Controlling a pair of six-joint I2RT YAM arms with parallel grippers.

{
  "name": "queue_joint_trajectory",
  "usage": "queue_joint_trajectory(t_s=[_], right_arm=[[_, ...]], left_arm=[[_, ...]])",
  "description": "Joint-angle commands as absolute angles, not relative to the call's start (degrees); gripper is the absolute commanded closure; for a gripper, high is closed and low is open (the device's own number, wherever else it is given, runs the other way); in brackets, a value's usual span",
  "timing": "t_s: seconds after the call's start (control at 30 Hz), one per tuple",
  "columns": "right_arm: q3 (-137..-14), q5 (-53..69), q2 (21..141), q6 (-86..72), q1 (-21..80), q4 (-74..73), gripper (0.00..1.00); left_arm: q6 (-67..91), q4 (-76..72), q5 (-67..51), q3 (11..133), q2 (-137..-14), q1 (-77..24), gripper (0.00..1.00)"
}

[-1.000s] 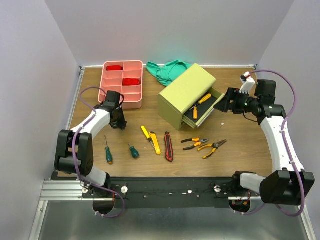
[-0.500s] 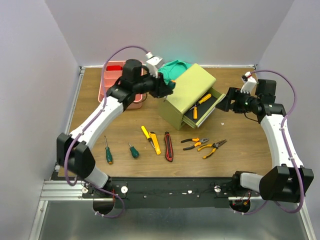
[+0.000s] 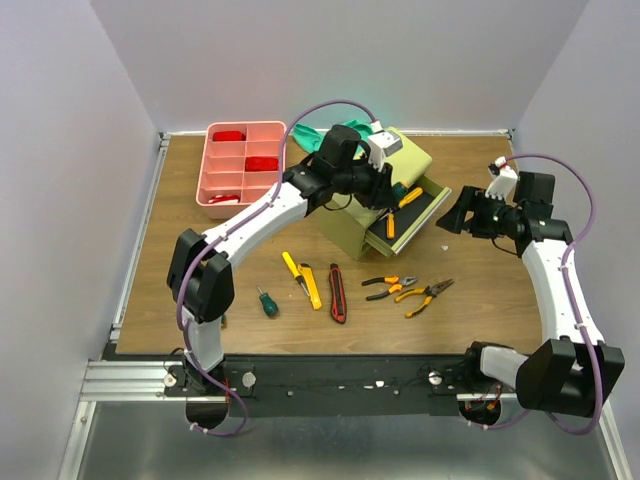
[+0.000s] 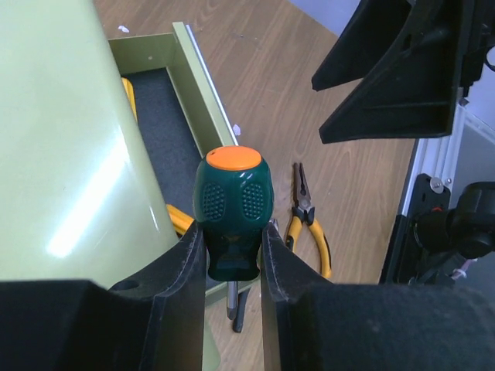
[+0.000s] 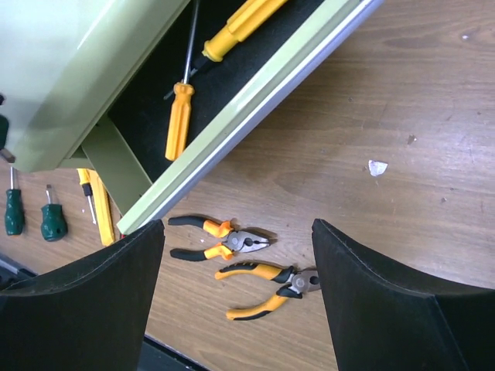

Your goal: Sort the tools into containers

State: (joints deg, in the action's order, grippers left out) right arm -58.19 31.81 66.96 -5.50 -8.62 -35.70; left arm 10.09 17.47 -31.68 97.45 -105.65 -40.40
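My left gripper (image 3: 387,186) is shut on a stubby green-handled screwdriver (image 4: 232,202) with an orange cap, its blade pointing down. It hangs at the edge of the olive-green chest (image 3: 345,222), beside the open drawer (image 4: 166,127). Two yellow-handled screwdrivers (image 5: 179,120) lie in that drawer. My right gripper (image 3: 452,214) stands open with nothing in it, just right of the drawer and above two pliers (image 5: 224,239). On the table lie a green screwdriver (image 3: 267,302), yellow tools (image 3: 308,282), a red-black utility knife (image 3: 337,293) and the pliers (image 3: 408,290).
The pink divided tray (image 3: 206,170) sits at the back left with red items in some compartments. A green cloth (image 3: 315,141) lies behind the chest. My left arm stretches across the table from its base to the chest.
My left arm has swung from the table beside the pink tray over to the chest's open drawer, gripper shut on the green screwdriver. The right gripper has stayed open in about the same place.
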Motion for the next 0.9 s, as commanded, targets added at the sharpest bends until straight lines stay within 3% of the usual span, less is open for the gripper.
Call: queue_joint_trajectory(t_s=[0.0,0.2,0.33,0.53,0.63,0.87], right_arm=[[-57.0,30.1,64.9,-4.5,-9.7,-35.4,0.16],[-55.8,29.3,63.5,-3.8,-10.7,-35.8,0.16],[-54.9,29.3,62.9,-4.0,-11.2,-36.0,0.16],[-54.7,29.3,63.0,-4.0,-11.5,-36.2,0.16],[-55.2,29.5,63.9,-4.1,-11.6,-36.0,0.16],[-58.1,29.7,66.1,-4.1,-11.6,-35.9,0.16]], left_arm=[[12.1,17.4,-27.6,100.7,-109.2,-41.8,1.0],[15.9,17.1,-24.1,102.0,-113.5,-42.9,0.96],[18.7,17.2,-19.9,102.7,-115.9,-43.5,0.69],[19.5,16.6,-17.0,105.7,-116.2,-43.7,0.49],[19.0,16.6,-16.4,108.3,-115.8,-43.6,0.43],[17.4,16.6,-17.5,111.4,-112.1,-42.9,0.42]])
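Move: The left hand, still holding the dark green screwdriver, hovers just behind and left of the open drawer. The drawer's middle is some 6 cm to its right, 3 cm ahead and 14 cm below. In the drawer, the big yellow driver lies about 7 cm ahead and 6 cm right, the small orange driver level and 1 cm right. The cabinet's middle is 9 cm ahead and 3 cm left. From the right hand the drawer is some 6 cm ahead, 7 cm left and 8 cm below. Keeping its pinch on the green screwdriver's handle, the left hand sinks about 5 cm and slides some 4 cm right, easing slightly forward over the drawer. There its fingers open part way and let go of the screwdriver. It then climbs back nearly as high while edging forward, the wrist having swung some 10 degrees counter-clockwise. ##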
